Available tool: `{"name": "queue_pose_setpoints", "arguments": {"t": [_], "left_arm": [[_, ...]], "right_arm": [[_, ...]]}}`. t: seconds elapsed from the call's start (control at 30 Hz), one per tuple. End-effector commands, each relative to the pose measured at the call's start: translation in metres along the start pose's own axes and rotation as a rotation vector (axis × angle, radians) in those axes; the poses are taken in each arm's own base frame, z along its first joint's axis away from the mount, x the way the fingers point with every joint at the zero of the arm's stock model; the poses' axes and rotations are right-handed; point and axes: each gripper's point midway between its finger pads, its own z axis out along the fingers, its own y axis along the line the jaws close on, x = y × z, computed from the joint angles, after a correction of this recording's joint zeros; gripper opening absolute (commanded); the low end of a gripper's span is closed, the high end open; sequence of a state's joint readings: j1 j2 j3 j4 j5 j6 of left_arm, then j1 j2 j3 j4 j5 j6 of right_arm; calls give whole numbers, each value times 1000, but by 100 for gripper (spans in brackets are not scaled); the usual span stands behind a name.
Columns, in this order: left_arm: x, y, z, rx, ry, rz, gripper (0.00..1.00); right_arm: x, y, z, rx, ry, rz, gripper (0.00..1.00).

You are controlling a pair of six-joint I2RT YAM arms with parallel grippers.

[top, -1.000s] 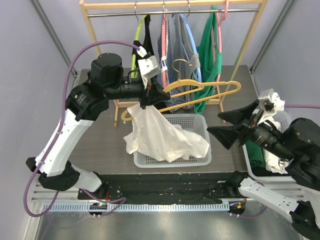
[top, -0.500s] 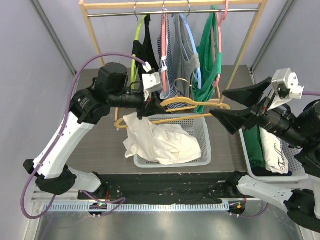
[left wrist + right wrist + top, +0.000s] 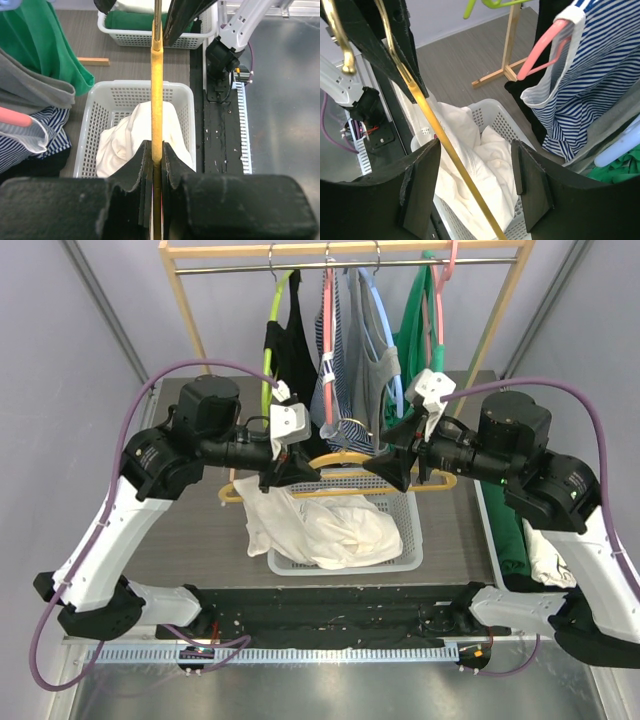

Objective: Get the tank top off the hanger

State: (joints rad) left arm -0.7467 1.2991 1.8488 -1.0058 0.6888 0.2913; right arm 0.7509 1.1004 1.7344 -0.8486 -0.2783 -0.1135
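The yellow hanger (image 3: 345, 455) hangs level above the white basket (image 3: 345, 568). My left gripper (image 3: 292, 466) is shut on its bar, seen close in the left wrist view as the hanger (image 3: 157, 90) clamped between the jaws of the left gripper (image 3: 157, 150). The white tank top (image 3: 330, 530) lies mostly in the basket, its upper part rising toward the hanger's left arm; I cannot tell whether it still hooks there. My right gripper (image 3: 393, 466) stands open with the hanger bar (image 3: 455, 160) passing between its fingers, untouched, above the tank top (image 3: 490, 165).
A wooden clothes rack (image 3: 340, 248) behind holds several garments on hangers, among them a striped top (image 3: 600, 75) and a green one (image 3: 45, 45). A second basket (image 3: 145, 39) with folded clothes sits to the right. The black arm-base rail runs along the near edge.
My right gripper swung in from the right to the hanger and narrowed its jaws somewhat. The left gripper lowered the hanger, and the tank top sank further into the basket.
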Motion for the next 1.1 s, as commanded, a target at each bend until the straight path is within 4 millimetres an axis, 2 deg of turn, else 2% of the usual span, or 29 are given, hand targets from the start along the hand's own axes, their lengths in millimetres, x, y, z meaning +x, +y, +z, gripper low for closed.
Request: {"name": "queue_pose_setpoints", "arguments": {"t": [0.0, 0.33, 0.43, 0.53, 0.63, 0.67, 0.73, 0.77, 0.83, 0.87, 0.9, 1.07], "left_arm": [[-12, -20, -9, 71, -58, 65, 0], [-21, -24, -11, 102, -79, 75, 0], [-24, -26, -10, 116, -88, 72, 0], [-26, -29, -10, 125, -96, 62, 0], [-26, -26, -11, 108, -96, 59, 0], [-24, -22, -11, 84, -89, 59, 0], [-25, -16, -12, 44, -92, 73, 1], [-24, -9, -14, -2, -86, 78, 21], [-27, 2, -17, -58, -90, 108, 46], [-33, 5, -21, -82, -100, 133, 79], [-36, 13, -25, -130, -94, 161, 99], [-64, 26, -59, -278, -130, 277, 100]], "right_arm": [[-23, 19, -20, -81, -90, -59, 65], [7, 39, -1, -225, -14, -20, 65], [12, 40, 2, -235, -8, -17, 62], [10, 41, 3, -240, -22, -18, 43], [4, 39, -1, -224, -44, -25, 17], [1, 39, -6, -211, -63, -30, 5], [-3, 37, -10, -190, -90, -34, 2], [-5, 37, -14, -183, -104, -35, 1], [-7, 35, -21, -157, -124, -38, 1], [-7, 33, -23, -143, -126, -33, 1], [-7, 33, -26, -132, -131, -33, 1], [4, 31, -35, -103, -121, -11, 1]]}}
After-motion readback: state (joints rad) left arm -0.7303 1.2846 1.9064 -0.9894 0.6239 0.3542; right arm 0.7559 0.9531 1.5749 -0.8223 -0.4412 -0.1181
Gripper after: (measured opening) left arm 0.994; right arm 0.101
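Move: The left hand still pinches the hanger just left of its hook. The open right hand goes for the hanger's right shoulder, about 3 cm back, 2 cm left and 3 cm below it; from the left hand that shoulder is some 10 cm to the right, roughly level. From the right hand, the hook is about 5 cm left, 3 back and 4 above, and the tank top about 8 cm left, 2 ahead and 30 below. The right fingers close on the hanger's right shoulder close to the hook, after the hand comes back about 5 cm, sinks some 2 cm and turns roughly 15 degrees counter-clockwise; then it draws the hanger a couple of centimetres right. The left hand, first easing back 2 cm with its hold, opens wide, lets go of the hanger and moves off about 3 cm forward and 2 cm up. ##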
